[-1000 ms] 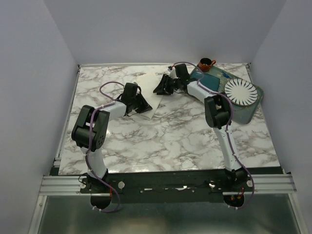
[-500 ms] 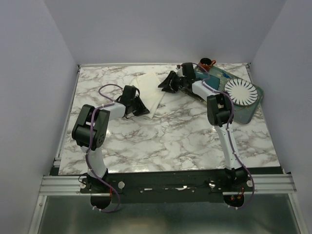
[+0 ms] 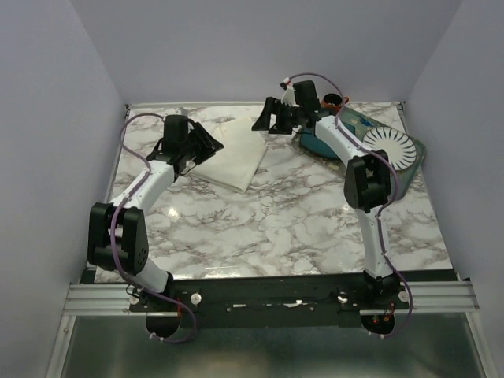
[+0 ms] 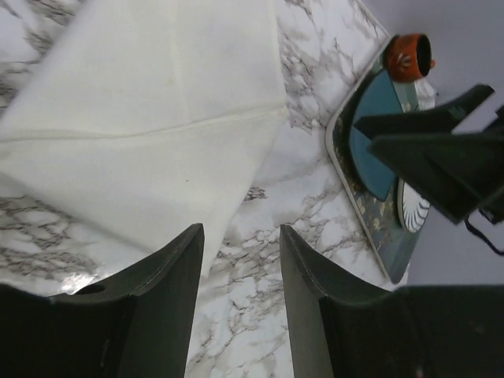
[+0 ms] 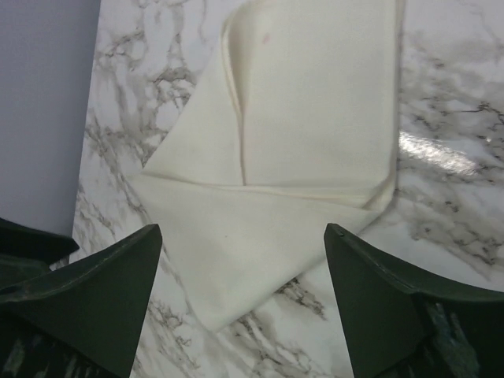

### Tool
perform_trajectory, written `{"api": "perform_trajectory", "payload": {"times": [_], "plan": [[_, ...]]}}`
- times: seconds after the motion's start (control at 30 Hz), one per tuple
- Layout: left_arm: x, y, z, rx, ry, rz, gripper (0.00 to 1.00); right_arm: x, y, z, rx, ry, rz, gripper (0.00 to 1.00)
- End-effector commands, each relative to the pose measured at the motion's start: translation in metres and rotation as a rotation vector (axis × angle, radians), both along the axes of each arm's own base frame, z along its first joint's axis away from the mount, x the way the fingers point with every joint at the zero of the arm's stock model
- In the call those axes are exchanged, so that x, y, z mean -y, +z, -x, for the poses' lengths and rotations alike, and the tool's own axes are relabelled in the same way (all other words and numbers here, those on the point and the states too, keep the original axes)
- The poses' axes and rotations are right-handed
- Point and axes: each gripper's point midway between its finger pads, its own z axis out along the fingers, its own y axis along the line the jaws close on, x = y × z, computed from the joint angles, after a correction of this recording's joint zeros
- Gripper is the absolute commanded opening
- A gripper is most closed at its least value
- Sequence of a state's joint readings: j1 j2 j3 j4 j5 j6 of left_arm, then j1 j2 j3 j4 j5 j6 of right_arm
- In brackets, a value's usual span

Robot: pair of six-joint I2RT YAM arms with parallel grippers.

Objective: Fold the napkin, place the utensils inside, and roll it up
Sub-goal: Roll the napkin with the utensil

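The napkin [image 3: 236,157] lies folded on the marble table, a cream cloth with layered edges and a loose corner pointing toward the tray; it also fills the left wrist view [image 4: 157,110] and the right wrist view [image 5: 307,118]. My left gripper [image 3: 211,145] hovers at its left edge, open, with only table between the fingers [image 4: 239,236]. My right gripper [image 3: 265,124] hangs above the napkin's far right corner, open wide and holding nothing [image 5: 242,236]. The utensils are out of view.
A dark tray [image 3: 402,183] at the right holds a white ribbed plate [image 3: 388,148] and a teal plate [image 4: 376,134]. A small orange cup [image 3: 333,101] stands at the tray's far corner. Walls close in the table's left, right and back.
Both grippers opened and let go of the napkin. The left arm lifted and swung back to the left; the right arm rose toward the far edge. The napkin now lies folded.
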State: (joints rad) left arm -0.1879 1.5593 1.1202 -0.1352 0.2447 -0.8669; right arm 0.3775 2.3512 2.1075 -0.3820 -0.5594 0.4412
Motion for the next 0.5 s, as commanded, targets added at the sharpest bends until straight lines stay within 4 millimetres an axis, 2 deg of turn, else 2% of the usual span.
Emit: {"api": "perform_trajectory", "payload": {"times": [0.0,0.03,0.07,0.1,0.13,0.17,0.2,0.23,0.27,0.3,0.47], "plan": [[-0.057,-0.019,0.037,-0.126,0.221,-0.032,0.52,-0.031,-0.006,0.055,0.186,0.148,0.32,1.0],[-0.072,-0.022,0.04,-0.146,0.28,-0.048,0.52,-0.045,-0.013,0.071,0.223,0.212,0.393,1.0],[-0.088,-0.03,0.048,-0.189,0.357,-0.088,0.52,-0.043,-0.017,0.069,0.26,0.193,0.476,1.0],[-0.098,-0.029,0.054,-0.19,0.394,-0.097,0.53,-0.049,-0.023,0.07,0.28,0.205,0.521,1.0],[-0.109,-0.031,0.058,-0.203,0.436,-0.106,0.52,-0.062,-0.029,0.083,0.339,0.278,0.589,1.0],[-0.121,-0.035,0.064,-0.223,0.486,-0.129,0.53,-0.062,-0.033,0.081,0.374,0.269,0.661,1.0],[-0.127,-0.036,0.069,-0.233,0.517,-0.124,0.53,-0.063,-0.036,0.081,0.402,0.261,0.72,1.0],[-0.133,-0.037,0.072,-0.24,0.538,-0.126,0.53,-0.075,-0.042,0.089,0.442,0.295,0.765,1.0],[-0.136,-0.04,0.076,-0.257,0.556,-0.128,0.53,-0.076,-0.044,0.088,0.461,0.286,0.807,0.99],[-0.149,-0.041,0.08,-0.263,0.599,-0.134,0.53,-0.08,-0.046,0.09,0.474,0.296,0.824,0.98],[-0.161,-0.047,0.085,-0.285,0.638,-0.127,0.53,-0.101,-0.06,0.106,0.539,0.377,0.891,0.88]]}}
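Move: The napkin's near corner, which the right hand goes for, lies some 14 cm back, 9 cm to its left and 10 cm below; the folded napkin's middle is about 4 cm back and 12 cm left of that hand. The teal plate sits around 17 cm to its right and 2 cm farther out, the mug about 12 cm ahead and 20 cm right. From the left hand, the near corner lies roughly 7 cm back, 11 cm right and 14 cm below. No touch yet: the right hand, wide open, sweeps about 12 cm back and as far left across the napkin towards its near corner, lifting slightly before sinking to end some 6 cm lower, while its wrist rolls about 50 degrees counter-clockwise and its fingers tip steeper down. The left hand, half open, clears out to the left and back, away from the napkin, sinking a little and turning counter-clockwise. ##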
